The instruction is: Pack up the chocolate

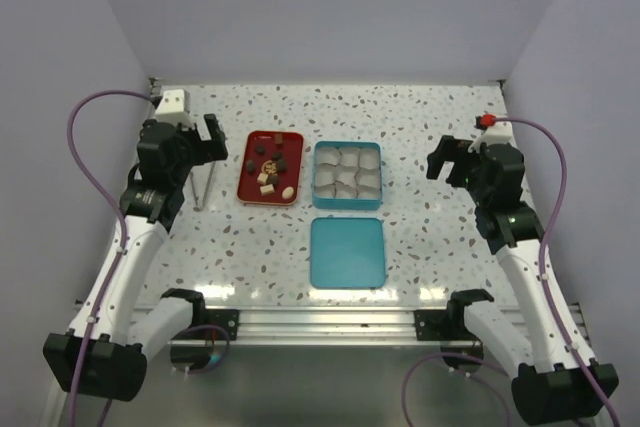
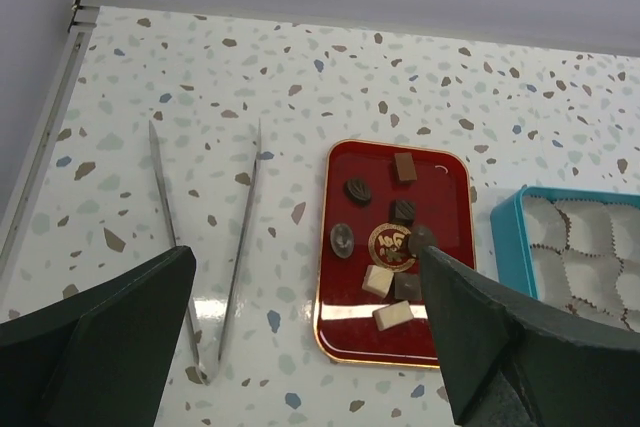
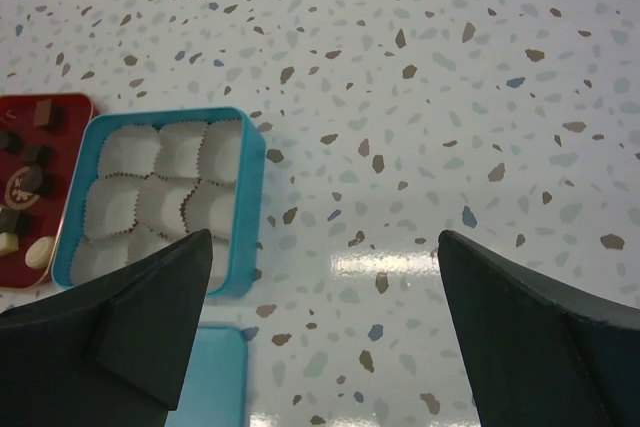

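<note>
The chocolate (image 1: 268, 168) is several small pieces, mostly dark brown with a few cream ones, lying on a red tray (image 1: 241, 183). In the left wrist view the pieces (image 2: 358, 190) sit round the gold emblem of that tray (image 2: 340, 322). To its right stands a teal tin (image 1: 347, 207) holding only white paper cups. My left gripper (image 1: 195, 142) hovers open to the left of the tray, nothing between its fingers (image 2: 305, 250). On the right side of the table, well right of the tin (image 3: 245, 207), hangs my right gripper (image 1: 455, 159), open over bare table (image 3: 325, 235).
Metal tongs (image 2: 240, 237) lie on the table left of the tray, below my left gripper. The teal lid (image 1: 347, 252) lies flat in front of the tin. Walls close off the back and both sides of the speckled table.
</note>
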Controlling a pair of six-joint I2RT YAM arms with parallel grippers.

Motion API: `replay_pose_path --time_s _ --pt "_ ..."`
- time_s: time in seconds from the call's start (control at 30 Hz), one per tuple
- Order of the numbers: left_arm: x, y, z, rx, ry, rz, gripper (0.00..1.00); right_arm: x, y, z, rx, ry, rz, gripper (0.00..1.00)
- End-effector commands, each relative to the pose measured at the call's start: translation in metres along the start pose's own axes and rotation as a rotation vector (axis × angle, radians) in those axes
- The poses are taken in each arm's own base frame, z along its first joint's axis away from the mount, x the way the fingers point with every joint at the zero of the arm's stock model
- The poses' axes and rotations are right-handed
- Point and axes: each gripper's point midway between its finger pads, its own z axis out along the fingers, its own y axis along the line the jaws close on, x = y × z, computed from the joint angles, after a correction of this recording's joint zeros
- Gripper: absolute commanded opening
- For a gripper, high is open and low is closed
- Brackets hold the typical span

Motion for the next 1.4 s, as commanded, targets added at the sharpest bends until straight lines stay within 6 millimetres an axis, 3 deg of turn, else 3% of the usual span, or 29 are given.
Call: replay_pose_path --time_s 0.0,0.23,0.37,0.57,0.6,0.7,0.9,1.13,1.2,1.23,1.37 --pt "-0.005 0.003 -0.001 -0.022 -0.018 0.006 1.00 -0.008 -0.003 -0.003 0.012 -0.022 -0.014 0.99" --pt "0.002 0.009 0.003 -0.057 0.007 0.005 1.00 -0.006 -0.003 -0.002 0.013 -0.014 -0.013 0.99" --pt "0.020 0.038 0.009 -0.233 0.073 -0.006 1.00 -0.001 -0.003 0.000 0.014 0.001 -0.011 0.99" --pt "0.089 0.065 0.031 -0.357 0.213 -0.102 1.00 0.003 -0.005 0.003 0.023 0.002 -0.003 0.99" --pt "0.118 0.069 0.031 -0.381 0.263 -0.138 1.00 0.003 -0.005 0.003 0.025 0.004 -0.005 0.99" --pt "0.146 0.080 0.035 -0.443 0.276 -0.182 1.00 0.003 -0.004 0.002 0.017 0.002 -0.004 0.99" --pt "0.164 0.086 0.054 -0.478 0.303 -0.166 1.00 0.003 0.001 0.001 -0.013 -0.005 0.001 0.99" --pt "0.171 0.103 0.066 -0.475 0.302 -0.132 1.00 0.001 0.006 -0.003 -0.046 -0.017 0.004 0.99" --pt "0.172 0.098 0.072 -0.407 0.282 -0.146 1.00 0.000 0.007 -0.004 -0.050 -0.021 0.004 0.99" --pt "0.171 0.111 0.072 -0.415 0.268 -0.171 1.00 0.000 0.007 -0.005 -0.051 -0.020 0.004 0.99" --pt "0.171 0.106 0.082 -0.309 0.256 -0.161 1.00 -0.002 0.009 -0.006 -0.056 -0.024 0.003 0.99"
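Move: The metal tongs lie open, V-shaped, on the table about 26 cm below my left hand, their middle about 5 cm ahead and 7 cm to the left, bend nearest me. The red chocolate tray is also about 5 cm ahead of the hand but 9 cm to its right; the blue box is some 27 cm right and 3 cm ahead. From my right hand the tongs are roughly 52 cm left, 8 cm ahead and 24 cm down. I plunge my empty left hand about 21 cm down towards the metal tongs, working some 9 cm left as I go, with a brief dip back that I make good again low down. I tip the fingers about 25 degrees further down and swing them as much counter-clockwise, keeping them wide open; after the drop I slide left just above the table, touching nothing yet. ##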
